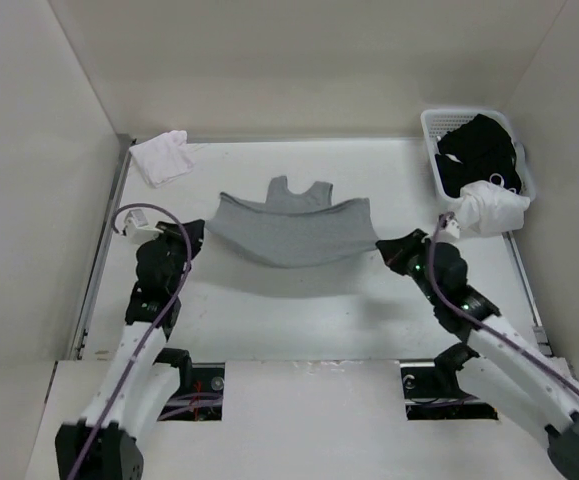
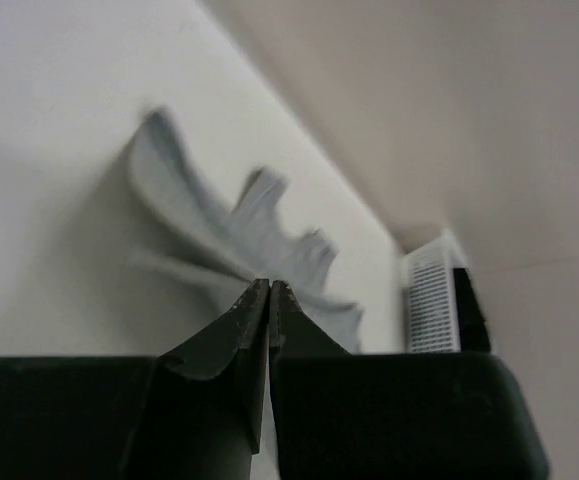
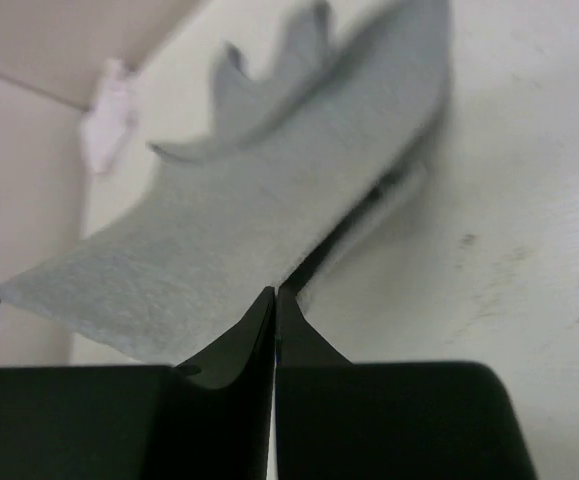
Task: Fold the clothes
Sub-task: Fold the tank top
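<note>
The clothes (image 1: 294, 228), a light grey tank top, hang stretched between my two grippers above the middle of the table, straps pointing to the far side. A shadow lies on the table under the sagging near edge. My left gripper (image 1: 206, 228) is shut on the left corner of the top; in the left wrist view its jaws (image 2: 269, 285) meet, with the grey knit (image 2: 219, 220) fanning out beyond the tips. My right gripper (image 1: 381, 243) is shut on the right corner; in the right wrist view its jaws (image 3: 275, 293) are pressed together at the edge of the cloth (image 3: 269, 190).
A small white folded cloth (image 1: 162, 156) lies at the far left corner, also visible as a white cloth (image 3: 109, 120). A white basket (image 1: 459, 112) at the far right holds black garments (image 1: 479, 150), with a white garment (image 1: 494, 210) spilling over its near side. The basket (image 2: 431, 300) also shows from the left wrist.
</note>
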Controlling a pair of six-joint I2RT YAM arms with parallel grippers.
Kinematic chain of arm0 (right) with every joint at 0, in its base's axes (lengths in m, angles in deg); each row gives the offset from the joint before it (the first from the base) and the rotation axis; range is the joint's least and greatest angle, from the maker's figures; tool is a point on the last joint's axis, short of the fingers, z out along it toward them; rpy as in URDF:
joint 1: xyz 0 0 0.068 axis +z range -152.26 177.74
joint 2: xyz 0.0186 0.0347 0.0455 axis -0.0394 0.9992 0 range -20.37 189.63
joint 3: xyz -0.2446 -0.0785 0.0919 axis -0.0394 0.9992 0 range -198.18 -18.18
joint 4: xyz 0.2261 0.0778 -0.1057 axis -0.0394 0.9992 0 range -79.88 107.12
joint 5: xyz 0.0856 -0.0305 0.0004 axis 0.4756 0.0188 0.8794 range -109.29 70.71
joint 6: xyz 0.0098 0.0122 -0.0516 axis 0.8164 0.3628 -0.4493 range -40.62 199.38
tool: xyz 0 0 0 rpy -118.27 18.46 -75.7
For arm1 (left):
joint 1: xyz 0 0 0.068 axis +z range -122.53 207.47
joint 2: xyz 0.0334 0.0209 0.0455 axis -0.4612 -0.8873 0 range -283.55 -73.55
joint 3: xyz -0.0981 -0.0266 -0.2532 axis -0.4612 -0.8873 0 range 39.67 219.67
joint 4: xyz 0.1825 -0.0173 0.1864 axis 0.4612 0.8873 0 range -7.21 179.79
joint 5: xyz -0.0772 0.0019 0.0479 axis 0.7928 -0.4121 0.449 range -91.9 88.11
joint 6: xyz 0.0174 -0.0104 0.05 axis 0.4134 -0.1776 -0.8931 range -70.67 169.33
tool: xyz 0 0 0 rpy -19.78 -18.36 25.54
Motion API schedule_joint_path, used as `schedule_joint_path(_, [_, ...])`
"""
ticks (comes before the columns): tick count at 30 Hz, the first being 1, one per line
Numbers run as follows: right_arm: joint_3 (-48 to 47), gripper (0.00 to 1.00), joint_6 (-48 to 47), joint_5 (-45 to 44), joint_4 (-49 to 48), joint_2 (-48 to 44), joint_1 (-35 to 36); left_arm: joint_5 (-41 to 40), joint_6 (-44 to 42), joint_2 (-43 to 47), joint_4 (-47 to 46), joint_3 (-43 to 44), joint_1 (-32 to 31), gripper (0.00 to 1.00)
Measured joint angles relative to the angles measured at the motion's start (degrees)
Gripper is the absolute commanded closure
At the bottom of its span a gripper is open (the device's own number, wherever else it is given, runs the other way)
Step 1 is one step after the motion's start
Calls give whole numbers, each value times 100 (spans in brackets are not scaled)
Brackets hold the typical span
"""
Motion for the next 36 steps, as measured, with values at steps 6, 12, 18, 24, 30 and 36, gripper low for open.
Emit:
schedule_joint_path(6, [-1541,98,-428,-326,1934,-2096,807,-184,-372,1954,1663,1510,-98,100])
schedule_joint_path(12, [-3097,97,-592,-516,2916,-2625,1856,-267,-675,2815,2649,3001,-127,100])
schedule_joint_path(18, [-3112,96,-658,-686,3150,-2490,2376,-291,-802,2997,3034,2940,-79,100])
schedule_joint_path(24, [-2133,97,-841,68,2170,-540,1255,-404,-769,2159,2809,1519,-20,100])
schedule_joint_path(30, [-1941,96,-769,1427,595,2708,-734,-673,-575,-1128,1235,822,-4,100])
schedule_joint_path(36, [-3445,96,-649,2194,-57,5248,-1523,-765,-487,-4079,57,1978,61,100])
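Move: My two hands already hold the near corners of the tank top, raised. Its middle is about 7 cm ahead and 15 cm right of my left hand, some 10 cm lower, and about 10 cm ahead and 15 cm left of my right. Its straps lie on the table 17 cm ahead and 17 cm right of my left hand. The laundry basket is some 24 cm ahead and 23 cm right of my right hand; a white cloth lies 23 cm ahead and 10 cm left of my left hand. Keeping both corners pinched, I whip the tank top up and back towards my bases, about 25 cm up and 16 cm back with fingers tilting upward. Then I swing both hands sharply forward and down, fingers tipping down again, ending lower and farther out than I began, the right about 16 cm farther and the left 10. ##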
